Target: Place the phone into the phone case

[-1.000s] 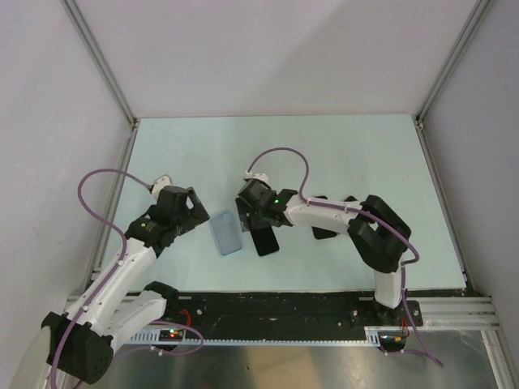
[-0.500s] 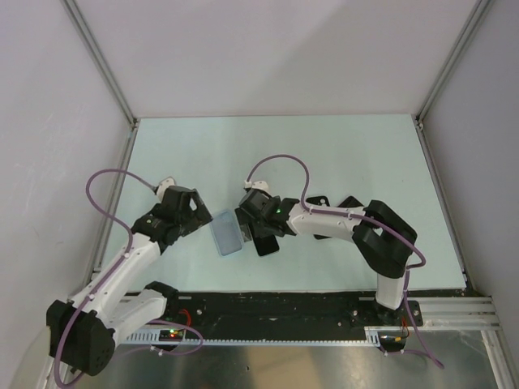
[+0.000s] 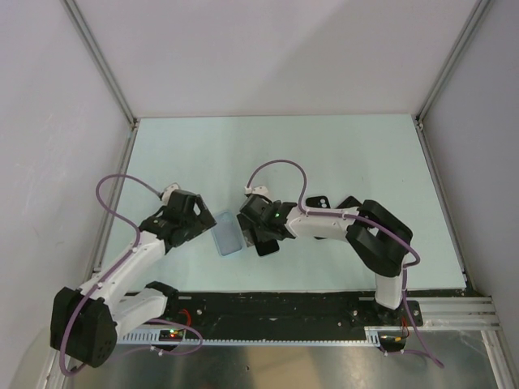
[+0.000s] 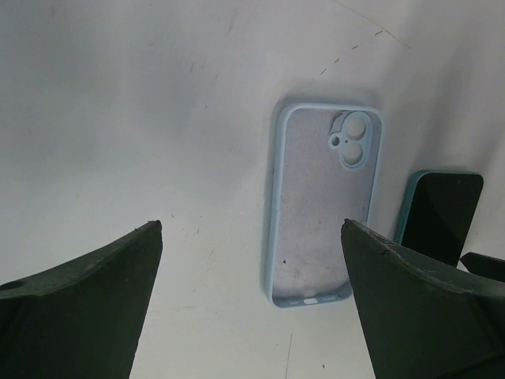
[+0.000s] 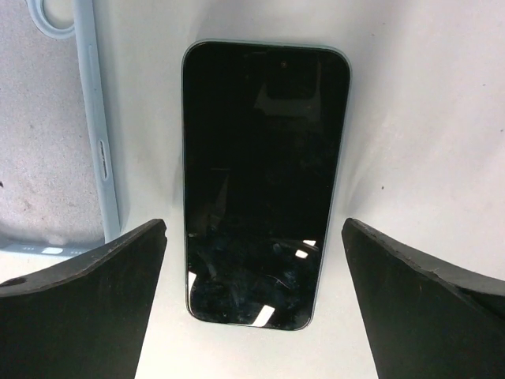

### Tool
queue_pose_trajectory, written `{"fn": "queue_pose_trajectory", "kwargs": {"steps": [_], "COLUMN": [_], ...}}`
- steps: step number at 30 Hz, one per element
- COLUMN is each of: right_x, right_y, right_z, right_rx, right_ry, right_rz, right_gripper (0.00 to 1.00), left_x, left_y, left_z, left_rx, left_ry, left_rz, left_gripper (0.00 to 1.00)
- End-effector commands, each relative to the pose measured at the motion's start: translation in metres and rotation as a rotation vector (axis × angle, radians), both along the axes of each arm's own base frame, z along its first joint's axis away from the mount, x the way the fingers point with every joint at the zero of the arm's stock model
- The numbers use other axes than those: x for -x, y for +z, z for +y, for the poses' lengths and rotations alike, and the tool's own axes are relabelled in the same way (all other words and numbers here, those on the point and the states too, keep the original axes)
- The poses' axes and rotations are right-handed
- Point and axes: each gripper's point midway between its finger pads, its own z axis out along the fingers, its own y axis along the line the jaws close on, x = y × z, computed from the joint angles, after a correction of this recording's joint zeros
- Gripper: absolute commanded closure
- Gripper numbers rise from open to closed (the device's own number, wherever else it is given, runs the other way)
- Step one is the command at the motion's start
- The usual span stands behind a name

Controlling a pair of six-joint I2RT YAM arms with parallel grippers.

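The light blue phone case (image 3: 226, 233) lies hollow side up on the pale table, and shows in the left wrist view as the case (image 4: 322, 212) with its camera cutout at the far end. The black phone (image 3: 267, 245) lies screen up just to its right, alongside it. My left gripper (image 3: 202, 224) is open just left of the case, its jaws (image 4: 251, 229) wide with the case's near end between them. My right gripper (image 3: 255, 230) hangs open over the phone (image 5: 264, 178), its fingers (image 5: 252, 229) on either side of the phone's near end, not touching it.
A dark object (image 3: 321, 202) lies partly behind the right arm's forearm. Grey walls with metal posts (image 3: 100, 63) enclose the table on three sides. A black rail (image 3: 276, 308) runs along the near edge, holding both arm bases.
My right gripper's jaws have spread wider over the phone and the arm has dipped slightly. The left gripper has edged closer to the case. Phone and case have not moved.
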Motion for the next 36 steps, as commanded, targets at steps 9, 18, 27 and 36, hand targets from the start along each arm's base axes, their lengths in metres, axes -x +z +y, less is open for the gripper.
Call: {"fn": "queue_pose_trajectory", "kwargs": {"steps": [9, 18, 27, 36], "right_x": [0.01, 0.008, 0.001, -0.003], "right_y": [-0.018, -0.02, -0.011, -0.004], "right_z": [0.003, -0.005, -0.013, -0.019], "right_rx": [-0.004, -0.011, -0.099, -0.156], "right_ry": [0.025, 0.006, -0.002, -0.019], "right_rz": [0.019, 0.039, 0.08, 0.101], "right_gripper": [0.12, 0.48, 0.57, 0.57], "left_x": [-0.005, -0.002, -0.004, -0.008], "left_y": [-0.019, -0.032, -0.046, -0.052], "left_z": [-0.004, -0.018, -0.036, -0.058], "left_rx": [0.016, -0.006, -0.023, -0.023], "left_ry": [0.017, -0.033, -0.084, -0.13], "left_rz": [0.011, 0.037, 0.07, 0.091], "left_gripper": [0.04, 0.14, 0.27, 0.47]}}
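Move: Below the left hand, some 6 cm down, lies the pale phone case, its middle about 2 cm ahead and 7 cm to the right. The phone is also 2 cm ahead and 6 cm down, but roughly 19 cm right. For the right hand, the phone is right between the open fingers, its middle 2 cm ahead and 1 cm down; the case lies about 12 cm left and 2 cm ahead, also 1 cm lower. Sinking the last centimetre, the right hand closes on the phone's long edges behind its middle and pinches it, then eases some 1.5 cm right and forward, rising slightly as it rolls its left side up. Meanwhile the left hand drops about 5.5 cm, swinging 4 cm right after a straight start, and narrows its fingers to straddle the case's left wall, still unclosed. ##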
